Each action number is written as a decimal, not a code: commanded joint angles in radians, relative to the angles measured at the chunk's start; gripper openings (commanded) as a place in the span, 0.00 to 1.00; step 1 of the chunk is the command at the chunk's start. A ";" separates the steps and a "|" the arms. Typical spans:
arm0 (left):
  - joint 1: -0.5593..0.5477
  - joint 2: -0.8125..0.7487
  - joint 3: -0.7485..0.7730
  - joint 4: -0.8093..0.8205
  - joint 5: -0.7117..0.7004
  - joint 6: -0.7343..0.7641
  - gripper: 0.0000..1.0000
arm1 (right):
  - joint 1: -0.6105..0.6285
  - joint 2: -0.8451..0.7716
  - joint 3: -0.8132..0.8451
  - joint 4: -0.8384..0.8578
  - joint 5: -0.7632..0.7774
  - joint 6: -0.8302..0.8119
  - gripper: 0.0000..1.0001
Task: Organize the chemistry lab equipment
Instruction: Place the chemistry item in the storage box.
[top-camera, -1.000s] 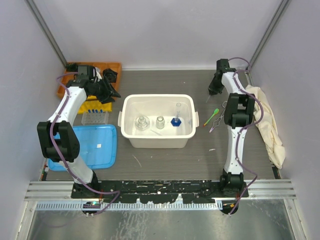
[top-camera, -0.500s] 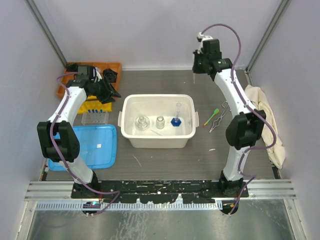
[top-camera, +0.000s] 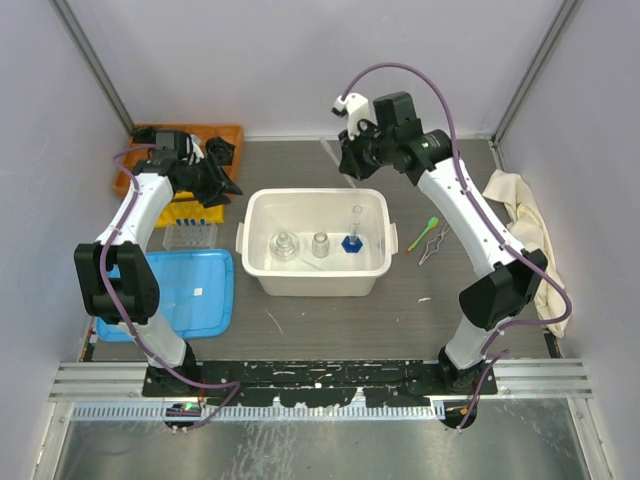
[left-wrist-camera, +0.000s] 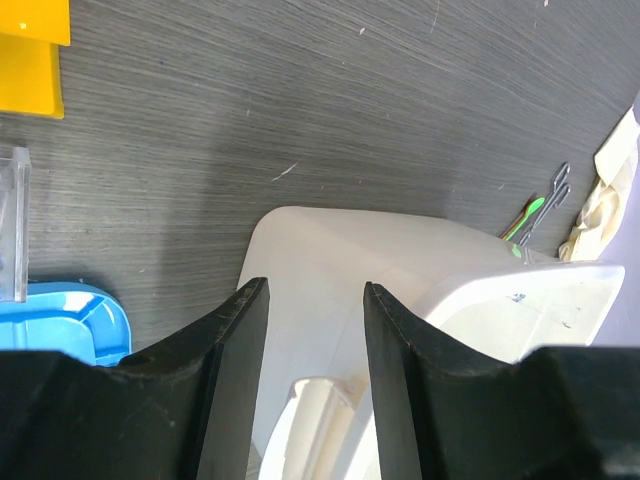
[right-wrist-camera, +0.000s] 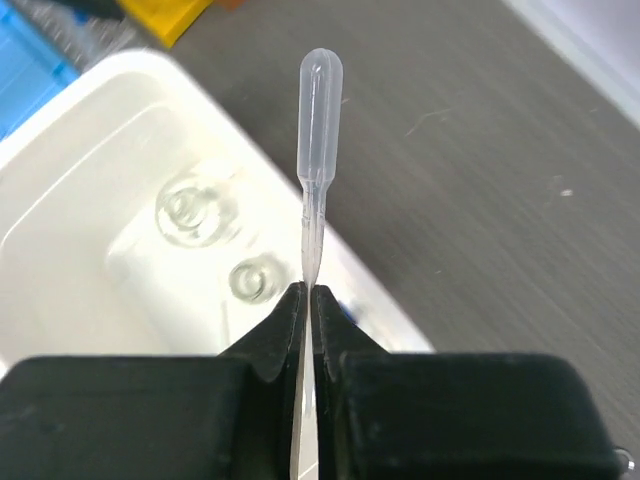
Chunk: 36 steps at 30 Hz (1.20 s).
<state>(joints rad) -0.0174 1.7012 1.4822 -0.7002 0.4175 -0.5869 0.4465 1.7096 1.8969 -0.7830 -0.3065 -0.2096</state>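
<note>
My right gripper (top-camera: 350, 166) hangs above the far rim of the white tub (top-camera: 315, 195), shut on the stem of a clear plastic pipette (right-wrist-camera: 320, 150) whose bulb points away from the jaws. Seen from the right wrist, the gripper (right-wrist-camera: 309, 290) has a glass flask (right-wrist-camera: 195, 210) and a small jar (right-wrist-camera: 255, 280) below it inside the tub. A cylinder with a blue base (top-camera: 352, 240) stands there too. The left gripper (top-camera: 232, 188) is open and empty at the tub's left end (left-wrist-camera: 330, 260). A green spoon (top-camera: 424, 230) and forceps (top-camera: 435, 245) lie right of the tub.
An orange tray (top-camera: 225, 135) sits at the back left, with a yellow rack (top-camera: 185, 210) and a clear rack (top-camera: 190, 235) in front of it. A blue tray (top-camera: 190, 295) lies near the left arm. A cream cloth (top-camera: 535, 250) is bunched along the right wall.
The right arm has swung from the back right corner leftward to over the tub's far edge, carrying the pipette. The left arm has stayed put.
</note>
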 joint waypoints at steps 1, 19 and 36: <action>0.004 0.002 0.004 0.028 0.034 -0.002 0.44 | 0.061 -0.053 -0.010 -0.118 -0.098 -0.058 0.09; 0.003 0.006 0.002 0.022 0.040 -0.004 0.44 | 0.304 0.065 -0.099 -0.286 -0.036 -0.045 0.09; 0.003 0.011 -0.009 0.019 0.040 -0.001 0.44 | 0.323 0.142 -0.317 -0.168 0.110 -0.056 0.09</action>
<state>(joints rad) -0.0177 1.7164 1.4647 -0.7002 0.4320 -0.5877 0.7643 1.8427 1.5925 -1.0161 -0.2504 -0.2546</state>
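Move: The storage box that the held plastic pipette is bound for has its middle about 6 cm back, 6 cm left and 24 cm below the right hand. On its floor, some 4 cm back from that hand and 25 to 28 cm lower, stand the small glass bottle about 6 cm left, the glass flask about 15 cm left and the blue-based cylinder about 3 cm right. From the left hand the box lies 7 cm back, 20 cm right, 11 cm below. The pipette, still pinched in the shut right fingers, is carried back over the storage box and a little left, then ever more steeply down towards its floor near the front wall, ending about 15 cm farther back and 19 cm lower. Late on, the hand drifts slightly right again, while the wrist tips through some 40 degrees until the fingers point nearly straight down. ##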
